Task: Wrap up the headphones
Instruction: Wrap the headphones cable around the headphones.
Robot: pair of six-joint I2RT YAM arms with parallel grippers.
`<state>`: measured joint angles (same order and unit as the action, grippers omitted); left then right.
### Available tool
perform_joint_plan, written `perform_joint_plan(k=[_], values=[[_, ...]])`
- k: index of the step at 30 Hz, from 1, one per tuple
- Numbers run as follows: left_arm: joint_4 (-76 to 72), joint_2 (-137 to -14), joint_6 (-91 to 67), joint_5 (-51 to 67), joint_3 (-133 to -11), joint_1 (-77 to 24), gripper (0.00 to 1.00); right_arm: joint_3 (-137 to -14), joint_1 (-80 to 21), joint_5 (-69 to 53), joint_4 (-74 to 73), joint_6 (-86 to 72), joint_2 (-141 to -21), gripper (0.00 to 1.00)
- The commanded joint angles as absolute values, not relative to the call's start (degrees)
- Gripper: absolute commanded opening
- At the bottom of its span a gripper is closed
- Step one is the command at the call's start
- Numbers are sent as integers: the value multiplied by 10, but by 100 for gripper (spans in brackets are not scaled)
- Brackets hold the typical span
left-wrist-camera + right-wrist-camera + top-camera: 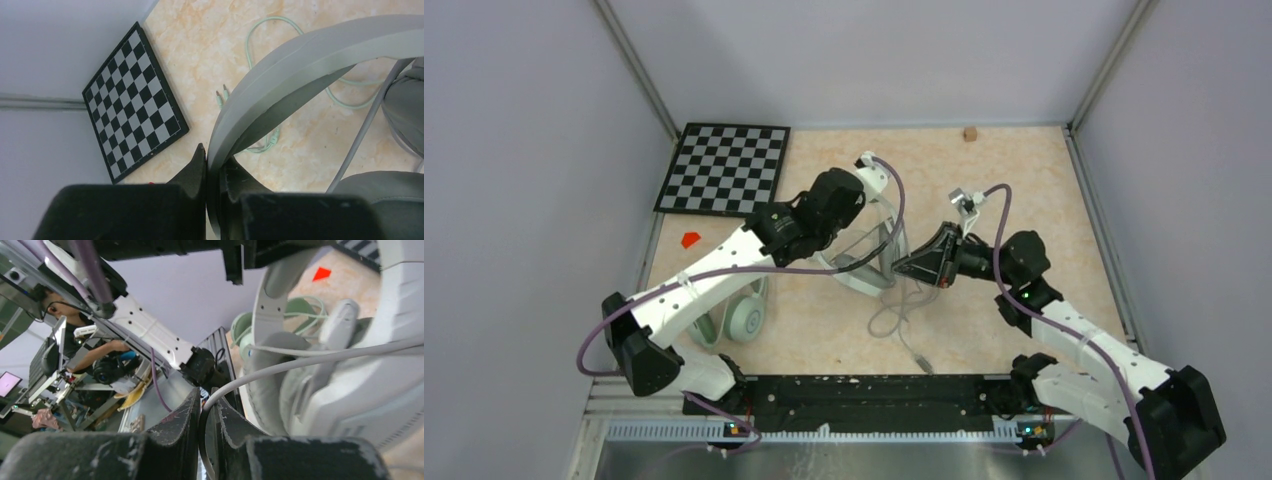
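The white headphones are held off the table at its middle. My left gripper is shut on their grey headband, and a grey ear cup hangs at the right edge of the left wrist view. My right gripper is close beside a cup of the white headphones, its fingers pinched on the grey cable. The rest of that cable lies in loose loops on the table. The mint-green headphones lie under my left arm, and their pale-green cable trails loose.
A checkerboard lies at the back left. Near it is a small red marker. A small wooden block sits by the back wall. Walls close in the table on three sides.
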<state>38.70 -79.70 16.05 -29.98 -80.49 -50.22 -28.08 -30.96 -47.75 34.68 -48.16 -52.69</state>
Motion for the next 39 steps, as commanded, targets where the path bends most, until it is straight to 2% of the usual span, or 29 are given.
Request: perform_joint_plan(k=[1,6,11,19,28,39], values=[[371,-806,38,-387,-854,-493,0,-288,-317,-493,454,-509,-516,13],[365,-790,-72,-406,-865,-493,0,-286,-347,-466,451,-492,-528,13],[367,-780,-155,-377,-887,-493,0,-307,-384,-407,366,-419,-523,12],[309,-734,-259,-347,-843,-492,0,-317,-412,-312,287,-360,-486,12],[237,-699,-304,-327,-798,-492,0,-321,-464,-253,264,-317,-478,12],[234,-691,-363,-326,-806,-492,0,-295,-497,-187,277,-235,-473,12]])
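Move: The left gripper still holds the white headphones by the band, the ear cups hanging about 7 cm back, 6 cm to its right and 9 cm lower. From the right gripper, which has the cable between its fingers, those cups lie roughly 3 cm ahead, 3 cm left and 4 cm down. The green headphones lie some 11 cm back and 31 cm left of the right hand, on the table 26 cm below; the cable's plug is about 21 cm back and 8 cm right, equally low. Keep the left fingers shut on the band and roll that wrist about 50 degrees, right side up, swinging it counter-clockwise too, while lifting some 5 cm, so the ear cups come up to the right. Let the right gripper keep the cable between its nearly shut fingers, bobbing up and easing back a little, then shifting left about 3 cm, its fingers tipping upward a little. ##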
